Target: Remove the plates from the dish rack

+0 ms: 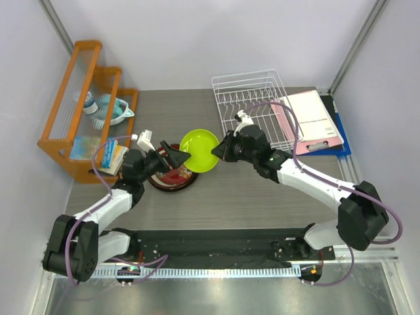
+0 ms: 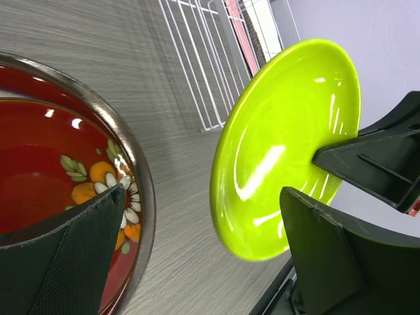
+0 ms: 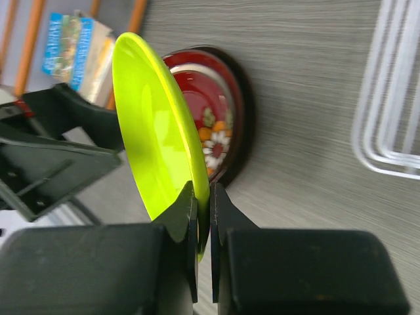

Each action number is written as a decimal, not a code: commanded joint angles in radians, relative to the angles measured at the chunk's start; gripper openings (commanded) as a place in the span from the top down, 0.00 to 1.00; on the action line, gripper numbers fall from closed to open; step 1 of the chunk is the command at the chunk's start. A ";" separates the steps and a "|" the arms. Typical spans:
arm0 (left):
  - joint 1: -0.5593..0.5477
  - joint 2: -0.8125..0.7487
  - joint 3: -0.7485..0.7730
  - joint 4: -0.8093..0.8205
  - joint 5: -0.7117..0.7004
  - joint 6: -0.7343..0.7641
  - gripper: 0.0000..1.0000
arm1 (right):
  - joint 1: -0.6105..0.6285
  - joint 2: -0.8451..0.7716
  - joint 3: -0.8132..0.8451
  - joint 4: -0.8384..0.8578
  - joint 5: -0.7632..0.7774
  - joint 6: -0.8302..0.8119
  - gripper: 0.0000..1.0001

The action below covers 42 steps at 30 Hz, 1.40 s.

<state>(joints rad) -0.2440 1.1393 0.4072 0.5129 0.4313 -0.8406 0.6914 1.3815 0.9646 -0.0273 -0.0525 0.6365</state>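
Observation:
My right gripper (image 3: 203,197) is shut on the rim of the lime green plate (image 3: 154,125), which it holds tilted on edge above the table. In the top view this plate (image 1: 200,149) hangs between both grippers. A stack of plates (image 1: 176,181) lies flat to its left, topped by a dark red plate with flower marks (image 2: 39,170). My left gripper (image 2: 197,249) is wide open, with one finger over the red plate and the other beside the green plate (image 2: 282,144), touching neither. The white wire dish rack (image 1: 252,105) stands at the back right with bare prongs.
An orange wooden shelf (image 1: 85,98) stands along the left wall, with books (image 1: 108,156) leaning at its near end. A pink clipboard (image 1: 312,121) on a blue folder lies right of the rack. The arm bases line the near edge.

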 commanded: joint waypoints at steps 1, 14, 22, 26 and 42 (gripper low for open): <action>-0.032 0.028 0.012 0.114 0.006 -0.012 0.00 | 0.019 0.017 -0.020 0.199 -0.124 0.104 0.99; -0.054 0.023 -0.018 0.128 -0.037 0.006 1.00 | 0.020 0.014 -0.127 0.386 -0.225 0.227 0.96; -0.052 -0.070 0.008 -0.077 -0.205 0.096 1.00 | 0.019 -0.042 -0.101 0.227 -0.081 0.141 0.49; -0.051 -0.131 0.025 -0.209 -0.318 0.150 1.00 | 0.017 -0.110 -0.101 0.115 0.014 0.083 0.44; -0.037 -0.018 0.038 -0.205 -0.474 0.149 1.00 | 0.019 -0.210 -0.150 0.052 0.048 0.037 0.41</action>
<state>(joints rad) -0.2890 1.0878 0.4091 0.2562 -0.0097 -0.6994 0.7071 1.2102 0.8196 0.0216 -0.0269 0.7006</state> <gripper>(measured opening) 0.103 0.591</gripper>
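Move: The green plate, gripped at its edge by the right fingers, has its middle about 7 cm to the right of the left hand and 2 cm farther out, roughly level with it. The plate stack lies some 3 cm left, 1 cm ahead and 13 cm below that hand. From the right hand, the open left gripper waits about 12 cm left, 1 cm back and 2 cm lower; the dish rack's middle is roughly 16 cm ahead, 11 cm right and 12 cm below. Rightward some 2 cm, the left hand shuts its wide-open fingers on the near rim of the green plate while the right brings the plate about 3 cm left to meet it. The left lifts slightly with its grip, then swings left and down over the stack, turning counter-clockwise about 20 degrees; the right fingers open, let go and draw back right. ##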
